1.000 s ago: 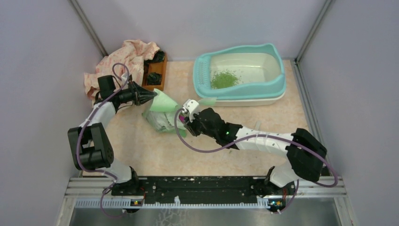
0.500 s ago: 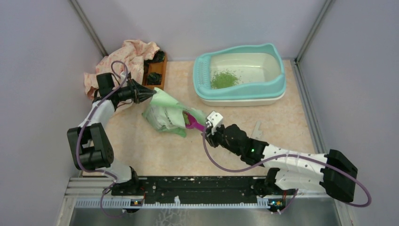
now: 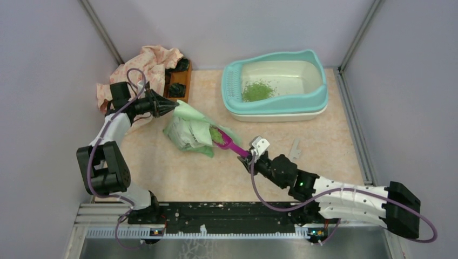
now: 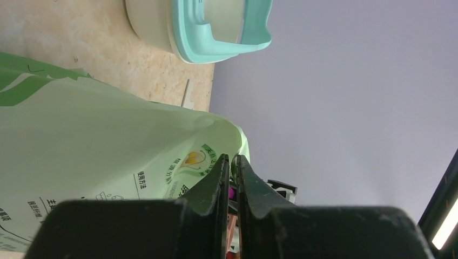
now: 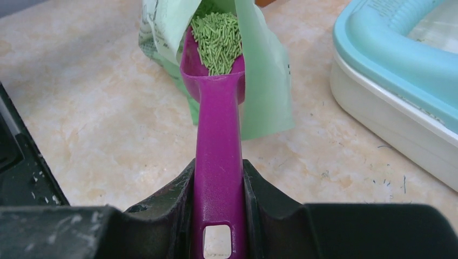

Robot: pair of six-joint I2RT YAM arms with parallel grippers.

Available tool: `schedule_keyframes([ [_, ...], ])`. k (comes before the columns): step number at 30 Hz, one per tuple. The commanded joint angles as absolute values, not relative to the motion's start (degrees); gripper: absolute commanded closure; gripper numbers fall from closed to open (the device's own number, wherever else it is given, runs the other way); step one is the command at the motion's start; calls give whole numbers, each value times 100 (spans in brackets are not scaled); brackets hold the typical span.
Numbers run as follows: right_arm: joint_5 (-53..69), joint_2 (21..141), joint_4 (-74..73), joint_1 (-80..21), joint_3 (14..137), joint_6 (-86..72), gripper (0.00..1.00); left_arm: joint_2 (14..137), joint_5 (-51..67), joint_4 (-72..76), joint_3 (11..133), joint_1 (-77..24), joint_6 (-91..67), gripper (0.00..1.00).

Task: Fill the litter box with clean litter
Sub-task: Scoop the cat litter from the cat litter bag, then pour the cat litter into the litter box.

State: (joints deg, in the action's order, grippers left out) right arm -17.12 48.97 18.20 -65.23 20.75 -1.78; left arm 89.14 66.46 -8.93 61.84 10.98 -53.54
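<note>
The litter box (image 3: pixel 324 93) stands at the back right, teal-rimmed, with a patch of clean litter (image 3: pixel 256 90) in its cream basin. A pale green bag (image 3: pixel 189 132) lies mid-table. My left gripper (image 3: pixel 174 108) is shut on the bag's upper edge (image 4: pixel 205 135) and holds its mouth up. My right gripper (image 3: pixel 250 156) is shut on the handle of a purple scoop (image 5: pixel 219 140). The scoop's bowl sits just at the bag's mouth, heaped with green granules (image 5: pixel 217 38). The box's corner (image 5: pixel 389 59) shows to the right of the scoop.
A small brown wooden tray (image 3: pixel 178 83) with dark lumps and a crumpled pink cloth (image 3: pixel 143 67) lie at the back left. A small pale piece (image 3: pixel 294 148) rests on the table near my right arm. Grey walls close in on both sides and the back.
My right arm has drawn back toward the near right, pulling the filled scoop out of the bag's mouth. The left gripper has kept its hold on the bag's edge.
</note>
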Motion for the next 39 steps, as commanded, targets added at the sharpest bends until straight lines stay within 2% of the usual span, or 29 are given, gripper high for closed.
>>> schedule_keyframes([
  [1, -2111, 4972, 3085, -6592, 1997, -256, 100, 8726, 6513, -1039, 6407, 1078, -5162, 86],
  [6, -2014, 5552, 3554, -6592, 2126, -222, 100, 8690, 6513, -1163, 6474, 1075, -5119, 86],
  [13, -2201, 4514, 3069, -6592, 1782, -290, 100, 8687, 6475, -1259, 6483, 1078, -5080, 86],
  [25, -2372, 2722, 1056, -6592, 2313, -193, 100, 8716, 6438, -1186, 6491, 1072, -5147, 86],
  [33, -2638, 2181, 420, -6592, 2875, -46, 100, 8798, 6565, -958, 6447, 1077, -5243, 86],
  [39, -3202, 2283, 320, -6592, 3313, 255, 100, 8882, 6716, -739, 6361, 1079, -5320, 86],
])
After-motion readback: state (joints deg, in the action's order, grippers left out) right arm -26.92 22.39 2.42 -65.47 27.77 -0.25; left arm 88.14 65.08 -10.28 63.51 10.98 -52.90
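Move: The right hand holds the scoop, its loaded bowl still in the mouth of the litter bag. The litter box it is bound for lies about 29 cm ahead of that hand, 12 cm right and 8 cm lower. The bag's middle is some 11 cm ahead, 22 cm left and 8 cm below; a white scraper lies 3 cm ahead, 20 cm right, 15 cm down. From the left hand, the litter box is about 9 cm ahead, 39 cm right, 16 cm below. Fingers tilting up, the right hand draws the loaded scoop some 12 cm up, 8 right, from the bag. ##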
